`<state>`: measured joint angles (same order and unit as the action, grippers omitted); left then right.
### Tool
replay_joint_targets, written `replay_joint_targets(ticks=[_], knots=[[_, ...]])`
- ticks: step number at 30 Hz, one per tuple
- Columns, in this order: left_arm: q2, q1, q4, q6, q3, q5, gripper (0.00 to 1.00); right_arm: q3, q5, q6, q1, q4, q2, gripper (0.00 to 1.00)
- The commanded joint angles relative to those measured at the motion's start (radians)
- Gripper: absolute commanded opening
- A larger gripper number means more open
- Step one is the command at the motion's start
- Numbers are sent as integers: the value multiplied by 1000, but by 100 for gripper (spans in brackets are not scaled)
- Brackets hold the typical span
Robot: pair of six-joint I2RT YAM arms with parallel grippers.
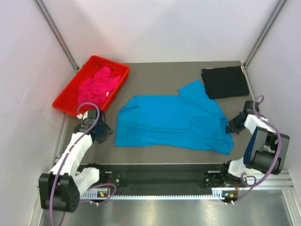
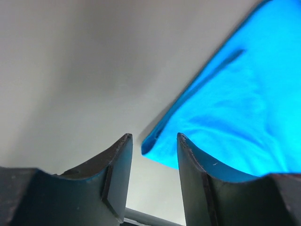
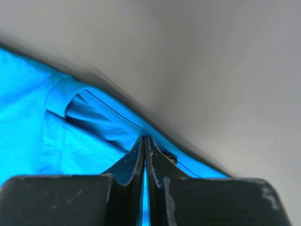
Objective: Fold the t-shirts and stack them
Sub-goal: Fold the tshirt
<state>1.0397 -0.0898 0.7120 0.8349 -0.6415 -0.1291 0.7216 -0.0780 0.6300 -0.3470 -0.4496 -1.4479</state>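
Note:
A turquoise-blue t-shirt [image 1: 174, 120] lies spread out in the middle of the table. At its right edge my right gripper [image 1: 229, 127] is shut on it; the right wrist view shows the jaws [image 3: 145, 139] pinched on the ribbed neck edge of the turquoise shirt [image 3: 28, 117]. My left gripper [image 1: 109, 133] sits just off the shirt's left edge, open and empty. In the left wrist view its fingertips [image 2: 154, 141] frame a corner of the turquoise cloth [image 2: 244, 113] lying ahead of them. A black t-shirt [image 1: 225, 81] lies folded at the back right. A magenta-pink t-shirt [image 1: 99, 84] is bunched in the tray.
The red plastic tray [image 1: 113, 63] stands at the back left, close to the left wall. White walls close in the table on the left, back and right. A metal rail with the arm bases [image 1: 164, 181] runs along the near edge.

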Motion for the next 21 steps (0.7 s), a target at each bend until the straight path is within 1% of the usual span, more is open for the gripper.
replay_joint_targets(ticks=[1, 4, 5, 6, 7, 8, 10, 13, 15, 17, 18, 19, 20, 21], knots=[[-92, 4, -45, -51, -35, 42, 48, -62, 122, -10, -52, -64, 24, 0], [-106, 2, -109, -121, -66, 116, 46, -73, 110, 2, -58, -95, 62, 0], [-99, 2, -129, -140, -81, 124, 46, -77, 107, 10, -58, -100, 78, 0], [-77, 2, -140, -181, -110, 164, 46, -86, 86, 11, -60, -100, 93, 0], [-60, 2, -143, -201, -128, 195, 46, -88, 81, 11, -58, -98, 118, 2], [-18, 4, -143, -235, -165, 212, 45, -87, 48, 1, -58, -97, 127, 7], [23, 2, -114, -237, -197, 238, 45, -68, 6, -16, -53, -106, 148, 13], [60, 2, -124, -211, -172, 249, 45, -7, -8, -52, -14, -138, 168, 18], [66, 4, -169, -206, -101, 295, 44, 54, 12, -56, 49, -159, 187, 21], [83, 2, -169, -195, -54, 315, 43, 105, 12, -84, 152, -150, 207, 25], [85, 4, -167, -195, -40, 315, 43, 122, -11, -102, 196, -127, 222, 27], [86, 4, -166, -192, -29, 313, 43, 134, -37, -146, 295, -60, 222, 33], [83, 4, -163, -188, -9, 306, 43, 166, -66, -170, 339, -19, 218, 34], [77, 2, -163, -186, -3, 303, 43, 186, -162, -193, 400, 17, 207, 35]])
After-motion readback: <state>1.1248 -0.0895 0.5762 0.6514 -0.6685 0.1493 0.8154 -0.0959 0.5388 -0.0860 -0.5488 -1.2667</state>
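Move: The blue t-shirt's right edge is right at the right hand's shut fingertips; the black folded shirt lies about 20 cm ahead of that hand and 2 cm left. From the open left hand, the t-shirt's left edge is roughly 3 cm right, 1 cm ahead and 5 cm below; its near-left corner is some 3 cm back, 2 cm right and 5 cm below. Right drags the t-shirt's edge back about 3 cm, opens, lifts forward-left; left hops up and down rightward. ##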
